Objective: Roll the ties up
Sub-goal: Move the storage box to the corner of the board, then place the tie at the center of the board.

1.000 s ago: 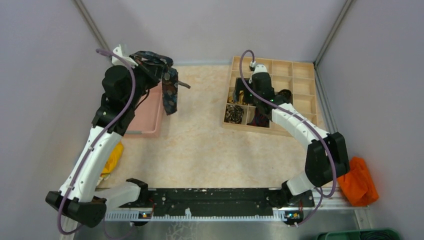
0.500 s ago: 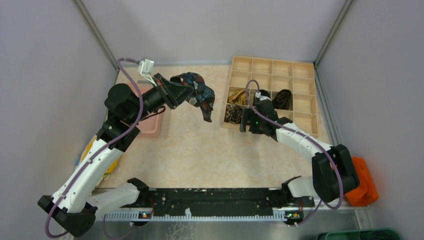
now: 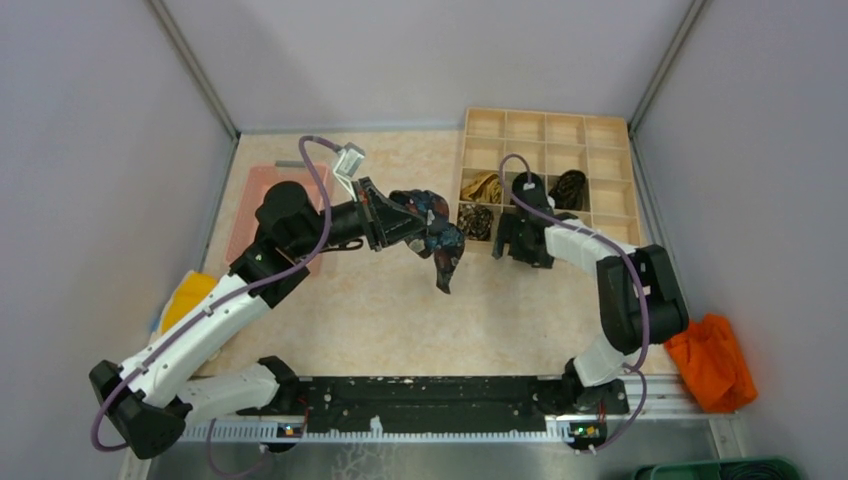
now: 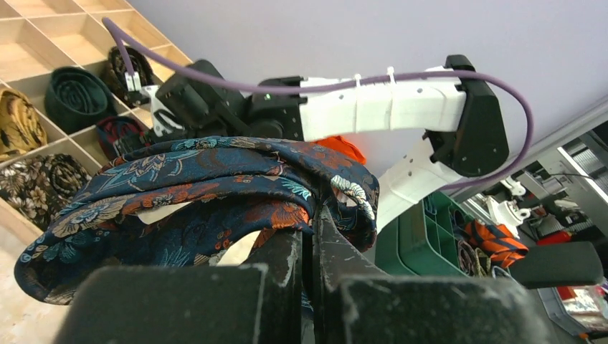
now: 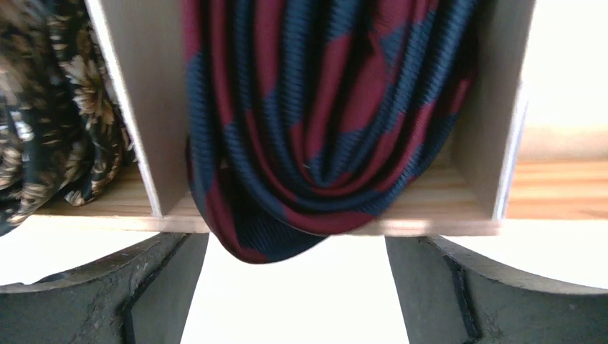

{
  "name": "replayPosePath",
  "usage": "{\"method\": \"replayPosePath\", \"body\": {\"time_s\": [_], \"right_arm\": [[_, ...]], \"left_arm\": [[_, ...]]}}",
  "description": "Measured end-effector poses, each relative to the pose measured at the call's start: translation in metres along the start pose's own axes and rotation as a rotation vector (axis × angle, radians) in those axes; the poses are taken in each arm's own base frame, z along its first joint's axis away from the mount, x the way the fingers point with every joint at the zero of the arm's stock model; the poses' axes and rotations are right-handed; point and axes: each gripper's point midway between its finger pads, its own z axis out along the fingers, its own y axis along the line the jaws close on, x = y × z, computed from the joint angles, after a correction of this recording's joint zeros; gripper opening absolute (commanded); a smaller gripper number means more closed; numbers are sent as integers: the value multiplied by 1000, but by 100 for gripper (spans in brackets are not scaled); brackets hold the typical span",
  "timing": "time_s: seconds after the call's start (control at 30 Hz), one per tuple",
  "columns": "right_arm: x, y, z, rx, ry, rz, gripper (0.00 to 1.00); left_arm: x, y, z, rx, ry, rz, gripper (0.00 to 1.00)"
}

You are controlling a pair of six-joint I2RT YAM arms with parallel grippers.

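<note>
My left gripper [image 3: 408, 222] is shut on a dark blue floral tie [image 3: 440, 245], bunched in loose loops with its tail hanging over the table's middle. In the left wrist view the jaws [image 4: 313, 233] pinch the tie [image 4: 201, 179] tightly. A wooden tray [image 3: 600, 135] holds rolled ties: a gold one [image 3: 482, 187], a dark one [image 3: 568, 187] and a paisley one [image 3: 474, 221]. My right gripper [image 3: 515, 245] hangs open over the tray's near edge. Just beyond its open jaws [image 5: 297, 294], a red and navy tie coil [image 5: 323, 115] sags over the rim of its compartment.
A pink tray [image 3: 250, 200] lies at the back left. A yellow cloth [image 3: 185, 295] lies by the left wall, under the left arm. An orange cloth [image 3: 712, 360] and a green crate [image 3: 720, 468] lie off the table at the right.
The left arm has swung right with the floral tie, from above the pink tray to the table's middle. The right gripper has drawn back from the tray's inner cells to its near edge.
</note>
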Motion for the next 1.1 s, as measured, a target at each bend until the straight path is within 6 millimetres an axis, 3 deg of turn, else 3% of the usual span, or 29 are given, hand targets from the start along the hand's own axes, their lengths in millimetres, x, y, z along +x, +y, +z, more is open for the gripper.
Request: {"method": "replayPosePath", "body": {"time_s": [0.13, 0.27, 0.4, 0.47, 0.57, 0.67, 0.77, 0.87, 0.97, 1.1], "right_arm": [[-11, -31, -1, 51, 34, 59, 92], [-23, -64, -6, 120, 47, 114, 92], [-31, -67, -14, 108, 23, 128, 92], [-45, -62, -29, 83, -44, 139, 93], [-83, -55, -75, 32, -251, 168, 94], [-115, -55, -152, -14, -504, 206, 94], [-130, -63, -231, -46, -736, 259, 94], [-132, -74, -287, -55, -891, 307, 94], [-129, -85, -311, -32, -961, 340, 94], [-123, -96, -310, 25, -954, 354, 94]], "left_arm": [[13, -2, 6, 30, 26, -7, 0], [36, -6, 24, 75, 89, -26, 0], [74, -16, 46, 130, 189, -45, 0], [89, -25, 58, 168, 230, -42, 0], [100, -33, 75, 211, 252, -19, 0], [100, -38, 101, 263, 248, 8, 0], [100, -37, 124, 300, 243, 18, 0], [96, -39, 158, 368, 235, 23, 0], [92, -44, 190, 441, 232, 26, 0], [90, -48, 222, 520, 232, 31, 0]]}}
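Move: My open right fingers stand down at the storage box's front wall; the box's middle is about 17 cm ahead and 7 cm right, about level. The maroon-navy tie lies some 5 cm ahead and 1 cm left, the white-flowered tie about 6 cm ahead and 10 cm left. From my left hand, holding the blue floral tie, the box's middle is roughly 29 cm ahead, 28 cm right and 36 cm below. My right hand, fingers spread, bears on the storage box's front wall and pushes rightward about 7 cm, then comes free and climbs some 30 cm, drifting back and right as its fingers tip up from pointing down to pointing forward. My left hand keeps its pinch on the blue floral tie and carries it about 24 cm right towards my rising right gripper, dipping first and turning some 30 degrees clockwise. ##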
